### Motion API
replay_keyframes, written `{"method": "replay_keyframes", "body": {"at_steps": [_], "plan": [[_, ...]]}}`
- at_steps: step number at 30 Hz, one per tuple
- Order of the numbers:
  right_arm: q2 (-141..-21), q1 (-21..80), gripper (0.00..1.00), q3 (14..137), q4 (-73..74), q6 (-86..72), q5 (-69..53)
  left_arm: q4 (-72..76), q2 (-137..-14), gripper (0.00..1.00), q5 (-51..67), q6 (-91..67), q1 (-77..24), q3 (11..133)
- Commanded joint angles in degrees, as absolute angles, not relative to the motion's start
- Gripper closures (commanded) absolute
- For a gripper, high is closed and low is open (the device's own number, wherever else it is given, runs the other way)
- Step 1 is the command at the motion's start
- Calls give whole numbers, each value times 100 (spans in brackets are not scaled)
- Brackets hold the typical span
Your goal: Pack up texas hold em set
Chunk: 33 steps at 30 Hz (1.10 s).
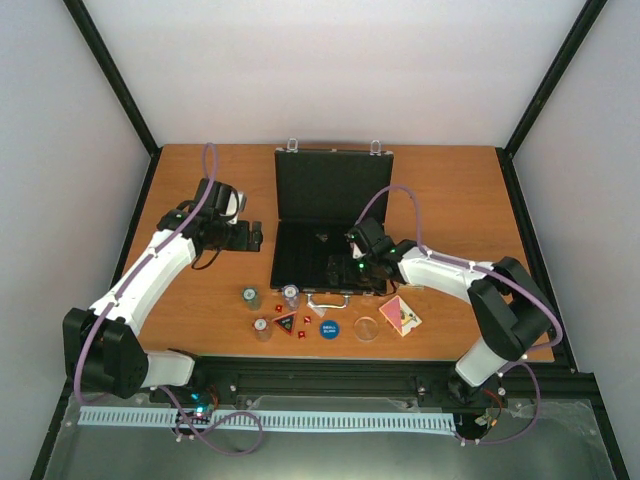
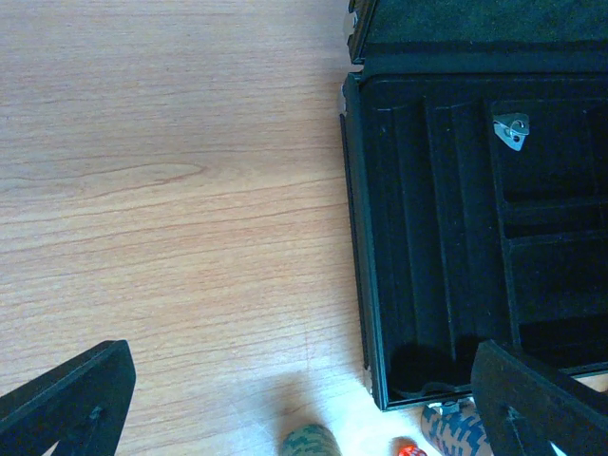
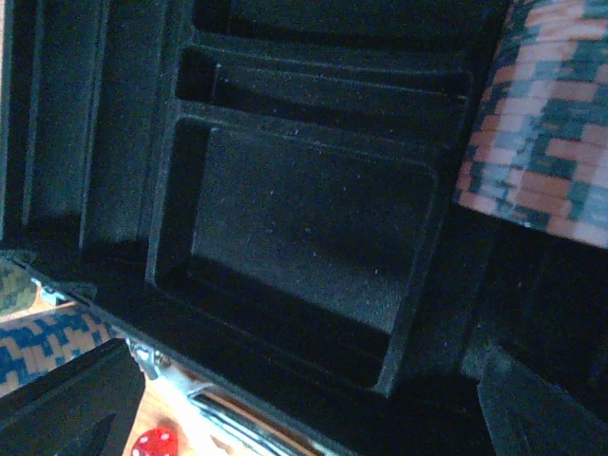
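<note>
The black briefcase lies open mid-table, its lid upright. My right gripper hovers open over the tray's right side; in its wrist view the fingers are spread over an empty card well, apart from a red-and-green chip stack lying in a slot. My left gripper stands open left of the case, over bare wood. Chip stacks, red dice, the blue button and a card deck lie in front of the case.
A clear round disc and a red triangular piece lie near the button. A small silver tag sits inside the tray. The case's silver handle faces the near edge. Black frame posts border the table.
</note>
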State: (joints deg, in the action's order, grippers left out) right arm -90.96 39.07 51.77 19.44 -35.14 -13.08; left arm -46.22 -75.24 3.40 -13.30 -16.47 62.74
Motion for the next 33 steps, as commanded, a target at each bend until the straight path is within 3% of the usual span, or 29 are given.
{"method": "replay_keyframes", "body": {"at_steps": [1, 25, 33], "plan": [[-9335, 3832, 3, 5394, 1628, -3623, -1316, -4549, -7510, 0, 268, -1317, -1661, 6253], [-9237, 3784, 6, 4505, -179, -3904, 274, -4557, -7682, 0, 226, -1125, -1666, 6292], [-9518, 3779, 7, 4804, -248, -3821, 347, -4538, -7631, 0, 322, -1146, -1659, 6287]]}}
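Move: The right hand is open over the near middle of the case tray; the chip stack lying in the tray's right-hand slot is some 8 cm ahead of it, 4 cm to its right and about 2 cm lower. The small metal key is about 10 cm ahead and 3 cm left; the blue-patterned chips outside the case are some 6 cm back and 11 cm left. From the left hand, the chip stack lies about 24 cm right and 1 cm ahead. Fingers wide, the right hand slides about 5 cm forward towards the chip stack, its fingertips swinging forward some 15 degrees. ##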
